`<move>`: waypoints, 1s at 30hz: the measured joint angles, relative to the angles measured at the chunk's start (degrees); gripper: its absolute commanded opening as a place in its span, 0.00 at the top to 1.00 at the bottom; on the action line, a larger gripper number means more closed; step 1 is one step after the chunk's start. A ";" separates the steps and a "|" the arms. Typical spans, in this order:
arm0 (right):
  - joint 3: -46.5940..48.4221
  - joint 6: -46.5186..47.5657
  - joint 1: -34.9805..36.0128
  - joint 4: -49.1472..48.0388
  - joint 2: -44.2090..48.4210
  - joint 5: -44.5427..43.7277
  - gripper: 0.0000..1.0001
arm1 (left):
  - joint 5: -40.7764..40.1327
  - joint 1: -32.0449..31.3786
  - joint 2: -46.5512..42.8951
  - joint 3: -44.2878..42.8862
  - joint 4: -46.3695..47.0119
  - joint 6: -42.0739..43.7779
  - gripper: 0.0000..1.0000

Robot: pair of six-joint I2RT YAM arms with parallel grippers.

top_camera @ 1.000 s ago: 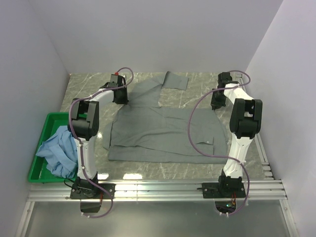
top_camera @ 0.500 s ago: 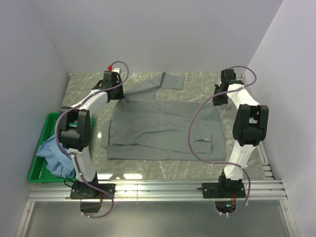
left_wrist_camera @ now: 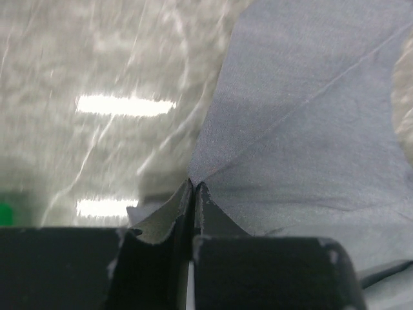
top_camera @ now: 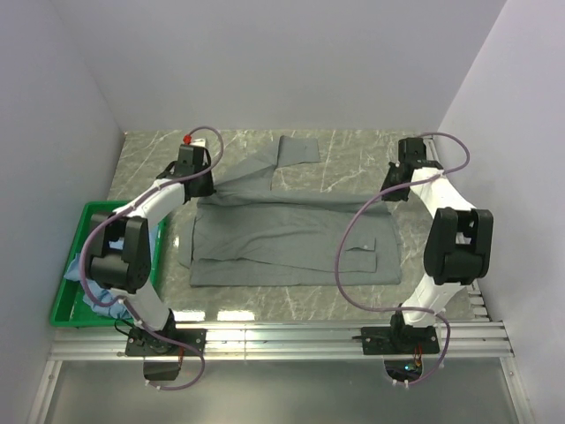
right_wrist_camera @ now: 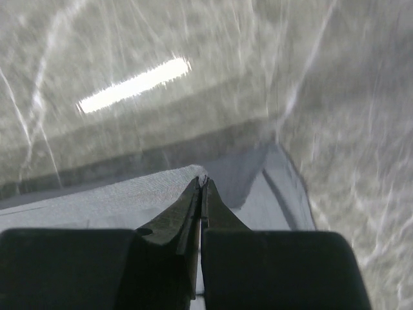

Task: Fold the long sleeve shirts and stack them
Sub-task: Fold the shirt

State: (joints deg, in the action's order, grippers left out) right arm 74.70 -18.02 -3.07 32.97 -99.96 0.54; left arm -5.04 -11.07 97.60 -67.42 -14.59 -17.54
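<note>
The grey-green long sleeve shirt (top_camera: 291,240) lies spread across the middle of the marble table, one sleeve (top_camera: 296,148) trailing toward the back wall. My left gripper (top_camera: 199,188) is shut on the shirt's far left corner; in the left wrist view the cloth (left_wrist_camera: 303,123) fans out from the pinched fingertips (left_wrist_camera: 193,185). At the far right corner my right gripper (top_camera: 393,192) is shut on the shirt's edge (right_wrist_camera: 129,194), with a fold caught at the tips (right_wrist_camera: 203,181). The light blue shirt (top_camera: 91,297) lies crumpled in the bin, partly hidden by my left arm.
A green plastic bin (top_camera: 62,311) stands at the table's left front. White walls close in the left, back and right. A metal rail (top_camera: 282,340) with both arm bases runs along the near edge.
Both grippers have moved up while holding the shirt, the left one also leftward. The shirt's far edge is now drawn straighter and the sleeve has shifted left.
</note>
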 measured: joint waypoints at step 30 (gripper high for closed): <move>-24.11 -10.71 1.99 -8.20 12.66 1.33 0.50 | -10.80 -1.97 -8.81 15.89 -3.91 -13.84 0.14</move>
State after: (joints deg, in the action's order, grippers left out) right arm 50.59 -28.73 -1.08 24.77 -87.31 1.87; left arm -15.84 -13.04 88.79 -51.53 -18.50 -31.38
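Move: Both hands hold the shirt's raised far edge. Its laying-down strip on the shirt body lies about 8 cm back and 7 cm below each hand, 3 cm to its left. From the left hand, the spread sleeve's cuff is some 15 cm ahead, 26 cm right; the green bin's middle 17 cm back, 27 cm left. From the right hand, the folded cuff is about 15 cm back, 10 cm left. Both hands draw the pinched edge back about 8 cm, lowering some 5 cm over the body, then open. ##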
